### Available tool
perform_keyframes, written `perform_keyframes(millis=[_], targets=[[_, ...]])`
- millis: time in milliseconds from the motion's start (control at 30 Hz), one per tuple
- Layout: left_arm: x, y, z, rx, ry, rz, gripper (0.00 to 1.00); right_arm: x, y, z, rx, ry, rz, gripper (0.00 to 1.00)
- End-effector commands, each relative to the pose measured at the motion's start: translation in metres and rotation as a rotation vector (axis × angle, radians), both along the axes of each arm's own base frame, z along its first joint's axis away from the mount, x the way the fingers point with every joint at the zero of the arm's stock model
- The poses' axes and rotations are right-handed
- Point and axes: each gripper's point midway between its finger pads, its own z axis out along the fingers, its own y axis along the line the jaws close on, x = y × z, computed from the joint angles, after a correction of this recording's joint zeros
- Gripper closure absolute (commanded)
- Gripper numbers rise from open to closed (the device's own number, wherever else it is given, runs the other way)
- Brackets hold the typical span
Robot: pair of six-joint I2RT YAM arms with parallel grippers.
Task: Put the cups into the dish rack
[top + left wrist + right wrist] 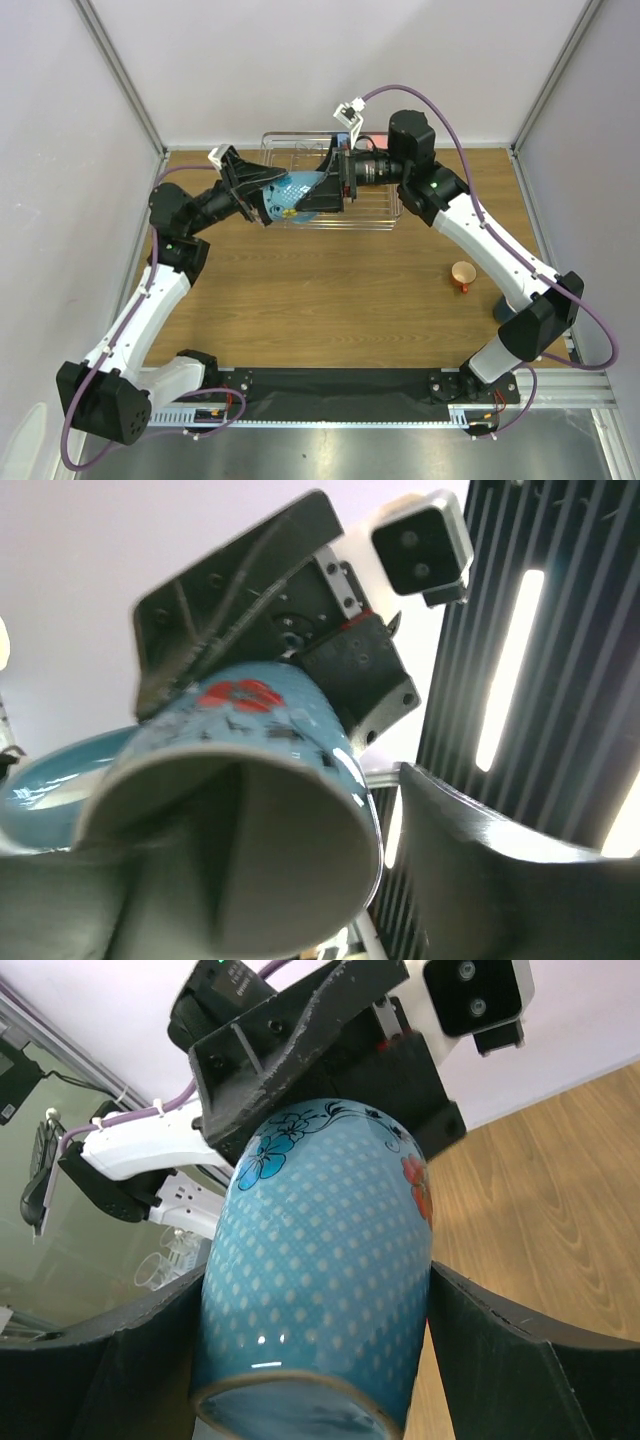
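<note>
A light blue tumbler (288, 195) with white dots and flowers hangs on its side over the front left corner of the dish rack (375, 222). My right gripper (318, 190) is shut on it, one finger against each side of its body (320, 1260) near the base. My left gripper (272, 197) is open at its mouth (250, 810). One finger (235, 840) is inside the cup and the other finger (480, 860) stands clear of the rim. A small orange cup (462, 274) stands on the table to the right.
The silver wire rack sits at the table's back middle. Something red-pink (376, 141) shows at its back edge behind the right wrist. A dark blue thing (505, 308) is partly hidden by the right arm near the right edge. Grey walls enclose three sides.
</note>
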Motion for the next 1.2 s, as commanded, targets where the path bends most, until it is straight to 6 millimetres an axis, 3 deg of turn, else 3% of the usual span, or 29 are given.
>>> perform_keyframes(millis=[0, 33, 100, 267, 433, 467, 567, 667, 767, 867, 900, 933, 1067, 1100, 1133, 1167], targets=[[-0.009, 0.004, 0.009, -0.093, 0.118, -0.046, 0.27, -0.001, -0.01, 0.029, 0.058, -0.065, -0.017, 1.0], [-0.009, 0.004, 0.006, -0.084, 0.116, -0.044, 0.14, 0.004, -0.014, 0.027, 0.051, -0.06, -0.037, 1.0], [-0.007, 0.005, -0.001, -0.065, 0.125, -0.039, 0.01, 0.007, -0.018, 0.023, 0.04, -0.051, -0.055, 1.0], [-0.002, 0.013, -0.022, 0.022, 0.133, -0.009, 0.0, 0.02, -0.036, 0.008, 0.003, -0.014, -0.117, 1.0], [0.006, 0.022, -0.044, 0.092, 0.136, 0.021, 0.0, 0.027, -0.041, -0.006, -0.03, 0.001, -0.159, 1.0], [0.007, 0.024, -0.059, 0.13, 0.209, 0.021, 0.0, 0.031, -0.042, -0.007, -0.034, -0.005, -0.177, 1.0], [0.011, 0.038, -0.072, 0.226, 0.174, 0.065, 0.0, 0.05, -0.046, -0.014, -0.055, 0.006, -0.259, 1.0], [0.016, 0.051, -0.082, 0.274, 0.177, 0.11, 0.0, 0.077, -0.051, -0.021, -0.085, 0.002, -0.375, 1.0], [0.024, 0.062, -0.086, 0.315, 0.159, 0.149, 0.0, 0.123, -0.057, -0.051, -0.178, 0.045, -0.539, 1.0], [0.025, 0.066, -0.088, 0.376, 0.131, 0.158, 0.01, 0.149, -0.06, -0.062, -0.236, 0.024, -0.616, 1.0], [0.027, 0.068, -0.092, 0.418, 0.084, 0.163, 0.0, 0.165, -0.063, -0.08, -0.288, 0.047, -0.674, 1.0], [0.028, 0.069, -0.103, 0.441, 0.13, 0.149, 0.0, 0.172, -0.065, -0.085, -0.311, 0.042, -0.696, 1.0], [0.028, 0.076, -0.108, 0.517, 0.089, 0.133, 0.01, 0.211, -0.073, -0.109, -0.418, 0.047, -0.812, 1.0], [0.028, 0.077, -0.109, 0.531, 0.068, 0.129, 0.0, 0.218, -0.079, -0.107, -0.446, 0.039, -0.854, 1.0], [0.028, 0.077, -0.108, 0.534, 0.058, 0.123, 0.0, 0.229, -0.077, -0.125, -0.49, 0.055, -0.862, 1.0], [0.03, 0.077, -0.106, 0.537, 0.052, 0.119, 0.01, 0.234, -0.078, -0.131, -0.515, 0.047, -0.87, 1.0]])
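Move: The right gripper already holds the flowered cup, high above the table; the middle of the dish rack lies about 27 cm ahead of it, 2 cm to its right and 37 cm below. In the rack, the plain blue cup stands some 32 cm ahead and 7 cm right of that gripper, the pink cup 8 cm farther right, the clear glass about 24 cm ahead and 12 cm left. From the left gripper, already parting around the cup's mouth end, the flowered cup's middle is roughly 3 cm to the right at about its own height. Open the left fingers fully to leave the flowered cup to the right gripper, then draw the left hand down about 11 cm and off to the left, rolling it as it goes. Keep the right grip shut on the cup and carry it forward some 20 cm, sinking steadily and drifting a little right, towards and over the rack; swing the wrist clockwise by about 45 degrees, tipping the fingers down from level. ##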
